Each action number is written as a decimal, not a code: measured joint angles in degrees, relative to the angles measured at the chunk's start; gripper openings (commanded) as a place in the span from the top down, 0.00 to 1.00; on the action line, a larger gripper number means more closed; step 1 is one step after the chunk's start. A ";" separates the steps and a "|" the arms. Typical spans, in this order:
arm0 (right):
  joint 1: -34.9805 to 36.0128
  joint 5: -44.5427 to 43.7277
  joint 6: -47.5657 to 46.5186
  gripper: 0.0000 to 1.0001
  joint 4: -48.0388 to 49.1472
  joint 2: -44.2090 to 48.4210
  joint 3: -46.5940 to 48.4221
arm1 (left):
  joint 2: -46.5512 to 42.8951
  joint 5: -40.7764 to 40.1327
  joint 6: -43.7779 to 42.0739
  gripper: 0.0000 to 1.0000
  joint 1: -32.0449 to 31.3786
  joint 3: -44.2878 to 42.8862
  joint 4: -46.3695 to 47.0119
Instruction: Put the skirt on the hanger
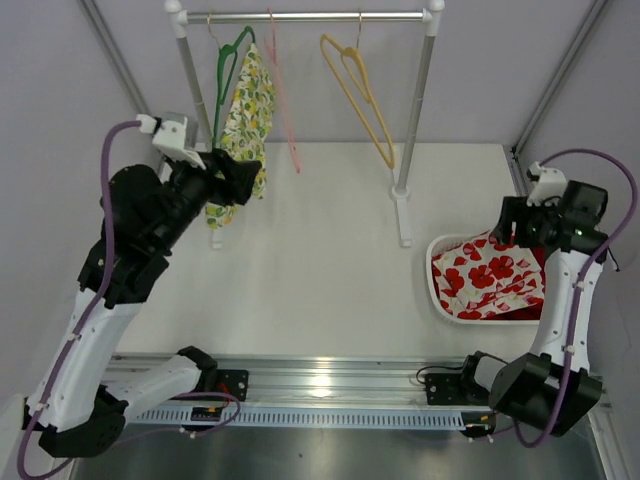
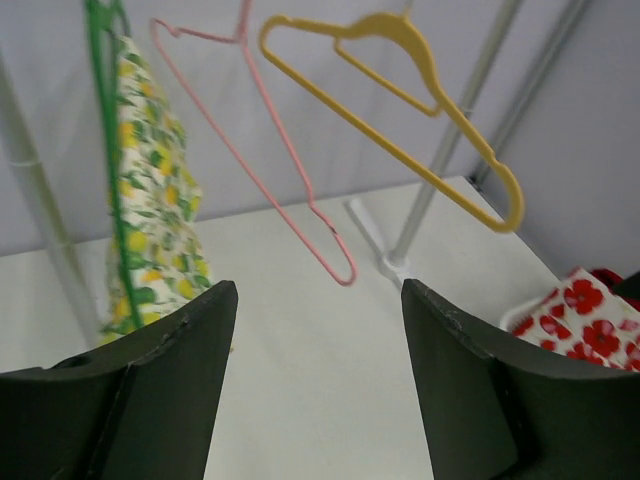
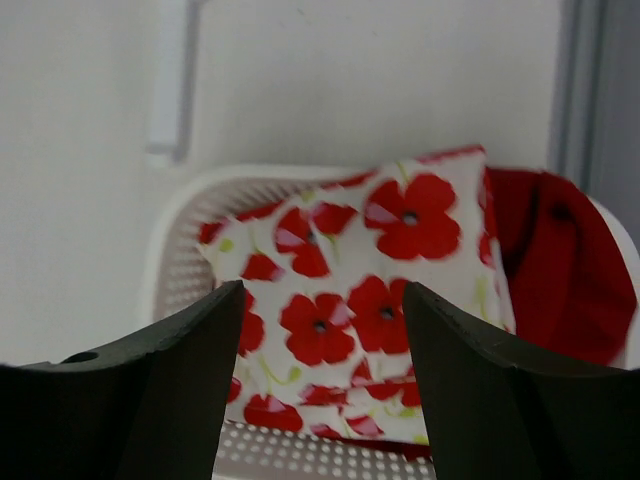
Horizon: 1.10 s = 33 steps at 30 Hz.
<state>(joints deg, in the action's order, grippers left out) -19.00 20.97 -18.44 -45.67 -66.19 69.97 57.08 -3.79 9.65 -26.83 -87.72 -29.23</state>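
A lemon-print skirt [image 1: 245, 110] hangs from a green hanger [image 1: 228, 70] at the left end of the rail; it also shows in the left wrist view [image 2: 155, 200]. My left gripper [image 1: 245, 172] hovers just in front of its lower part, open, nothing between its fingers [image 2: 318, 300]. A white cloth with red poppies [image 1: 490, 280] lies in a white basket [image 1: 437, 290] at the right. My right gripper [image 1: 510, 225] hangs over it, open and empty [image 3: 322, 295], the poppy cloth [image 3: 380, 260] showing between its fingers.
A pink hanger [image 1: 283, 95] and a yellow hanger [image 1: 360, 95] hang bare on the rail. The rack's right post [image 1: 412, 120] stands on the table. A plain red cloth [image 3: 560, 260] lies under the poppy cloth in the basket.
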 measured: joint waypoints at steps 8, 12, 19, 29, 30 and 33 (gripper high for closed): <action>-16.13 2.54 -9.14 0.30 -4.83 1.11 -6.93 | -2.27 -0.02 5.14 0.28 -12.90 19.54 6.05; -16.48 3.28 -10.10 0.30 -4.61 0.35 -8.35 | -1.88 0.02 6.62 0.28 -16.46 23.10 7.32; -17.16 2.36 -10.23 0.32 -0.11 -3.28 -11.23 | -1.90 -0.07 8.09 0.29 -18.56 23.56 9.03; -21.59 2.27 -12.22 0.32 2.27 -3.96 -11.80 | -1.11 -0.46 9.51 0.30 -19.67 24.57 9.03; -21.99 2.49 -12.52 0.32 2.45 -4.15 -11.80 | -0.83 -0.46 9.68 0.30 -19.78 24.65 9.03; -23.39 3.56 -13.27 0.36 2.89 -5.42 -11.78 | 0.02 -0.48 9.97 0.30 -20.13 24.96 9.05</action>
<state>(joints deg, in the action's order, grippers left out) -42.39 24.53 -31.70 -42.78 -71.61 58.19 57.10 -4.27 19.62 -46.96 -62.76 -20.18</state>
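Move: Hovering open, the right hand has the red-flowered skirt's middle almost straight below, 20 cm down, about 2 cm to its right. The skirt lies in the white basket, whose middle is some 6 cm to the hand's right, level in reach; a plain dark-red cloth in that basket is about 19 cm right and 4 cm ahead. From the left hand the flowered skirt is roughly 58 cm right, 3 cm ahead and 44 cm below. Sweeping about 11 cm to its right while sinking some 10 cm and drawing back 5 cm, quickly at first and then slower, the right hand comes in over the flowered skirt's right part, beside the red cloth, tipping further down and turning slightly clockwise, fingers open and still clear. The empty left hand drops and moves right over the open table, easing back a little and turning clockwise, also open. ##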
